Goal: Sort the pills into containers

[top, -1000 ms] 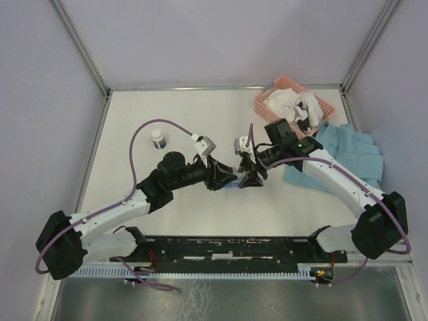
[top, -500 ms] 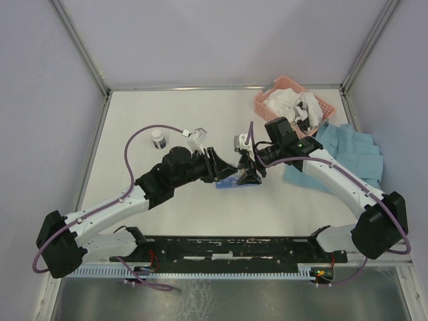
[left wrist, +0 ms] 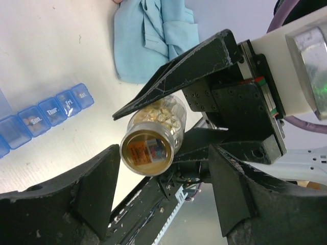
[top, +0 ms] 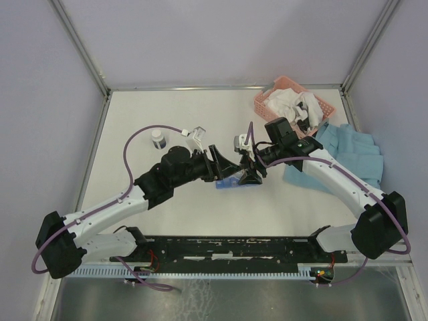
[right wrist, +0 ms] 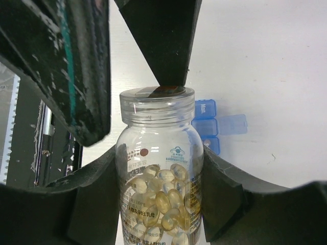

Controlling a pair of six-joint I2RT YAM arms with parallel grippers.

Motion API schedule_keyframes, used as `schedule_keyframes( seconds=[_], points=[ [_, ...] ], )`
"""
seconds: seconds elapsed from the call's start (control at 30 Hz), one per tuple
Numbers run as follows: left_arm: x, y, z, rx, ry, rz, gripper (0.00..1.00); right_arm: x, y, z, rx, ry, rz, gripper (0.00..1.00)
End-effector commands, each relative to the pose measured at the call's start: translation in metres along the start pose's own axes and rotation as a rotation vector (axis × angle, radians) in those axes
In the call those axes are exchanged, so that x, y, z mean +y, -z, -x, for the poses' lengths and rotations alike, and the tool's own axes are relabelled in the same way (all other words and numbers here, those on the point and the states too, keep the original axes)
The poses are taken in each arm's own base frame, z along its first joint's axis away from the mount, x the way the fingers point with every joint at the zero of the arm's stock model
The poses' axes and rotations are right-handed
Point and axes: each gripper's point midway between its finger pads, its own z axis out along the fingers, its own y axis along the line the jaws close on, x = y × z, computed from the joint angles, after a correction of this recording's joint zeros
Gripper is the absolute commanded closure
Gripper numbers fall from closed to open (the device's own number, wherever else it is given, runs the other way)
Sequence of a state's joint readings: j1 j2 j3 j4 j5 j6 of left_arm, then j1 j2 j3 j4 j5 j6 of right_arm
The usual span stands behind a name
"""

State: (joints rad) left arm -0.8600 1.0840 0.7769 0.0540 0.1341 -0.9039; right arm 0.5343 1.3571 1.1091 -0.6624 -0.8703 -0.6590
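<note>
A clear bottle (right wrist: 157, 173) of yellowish pills (right wrist: 166, 196) lies gripped by its body in my right gripper (right wrist: 158, 163), which is shut on it above the table's middle (top: 249, 175). The bottle's clear lid (right wrist: 157, 102) is on. My left gripper (left wrist: 163, 153) faces that lid end-on, open, its fingers (left wrist: 92, 194) spread either side of the bottle (left wrist: 153, 135); one fingertip (right wrist: 171, 76) sits at the lid's top. The containers, a blue strip (left wrist: 46, 115) with some lids open, lie just under both grippers (top: 227, 182), also seen beyond the bottle (right wrist: 207, 125).
A pink basket (top: 293, 100) holding white cloth stands at the back right. A light blue cloth (top: 351, 150) lies right of it, under the right arm. A small white-capped bottle (top: 158, 138) stands at the left. Walls close in the table.
My left gripper drew back a little to the left and up from the bottle's lid end, and its jaws opened wider. The right gripper keeps its hold.
</note>
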Motion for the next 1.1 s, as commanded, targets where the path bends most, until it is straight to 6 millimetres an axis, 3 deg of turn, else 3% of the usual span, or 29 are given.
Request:
schedule_keyframes(
  seconds=[0.0, 0.23, 0.4, 0.53, 0.63, 0.7, 0.87, 1.07],
  points=[
    [-0.014, 0.013, 0.005, -0.039, -0.066, -0.077, 0.24, -0.003, 0.004, 0.01, -0.02, 0.025, -0.011, 0.99],
    [0.017, 0.023, -0.016, -0.019, -0.156, -0.041, 0.23, -0.001, 0.004, 0.011, -0.027, 0.023, 0.002, 0.99],
    [0.018, 0.033, -0.021, -0.038, -0.524, -0.154, 0.23, 0.001, 0.004, 0.012, -0.031, 0.027, 0.009, 0.99],
    [0.009, 0.048, -0.012, -0.26, -0.844, -0.308, 0.16, 0.007, 0.004, 0.013, -0.046, 0.044, 0.041, 0.99],
    [0.001, 0.07, -0.008, -0.51, -1.089, -0.427, 0.02, 0.011, 0.004, 0.015, -0.056, 0.054, 0.058, 0.99],
    [0.002, 0.077, -0.004, -0.605, -1.199, -0.422, 0.0, 0.012, 0.004, 0.014, -0.055, 0.058, 0.062, 0.99],
    [-0.008, 0.05, -0.009, -0.451, -1.353, -0.495, 0.0, 0.015, 0.004, 0.014, -0.058, 0.069, 0.075, 0.99],
    [-0.015, 0.032, 0.006, -0.407, -1.373, -0.561, 0.05, 0.016, 0.005, 0.015, -0.058, 0.076, 0.079, 0.99]
  ],
)
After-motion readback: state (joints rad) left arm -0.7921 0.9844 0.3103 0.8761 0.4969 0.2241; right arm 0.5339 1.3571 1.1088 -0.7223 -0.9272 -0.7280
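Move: The opened left fingers straddle the clear bottle lid, about 1 cm to the right of and 1 cm below the left hand point, level fore and aft. The blue pill box lies some 18 cm below that hand, 3 cm right and 1 cm back; the white bottle is about 23 cm left, 10 cm ahead and 16 cm down. From the right hand, gripping the bottle's body, the lid is about 5 cm left and 1 cm up. Left hand sinks left-back about 9 cm off the lid, rolls some 75 degrees, opens wider, then rises partway. ##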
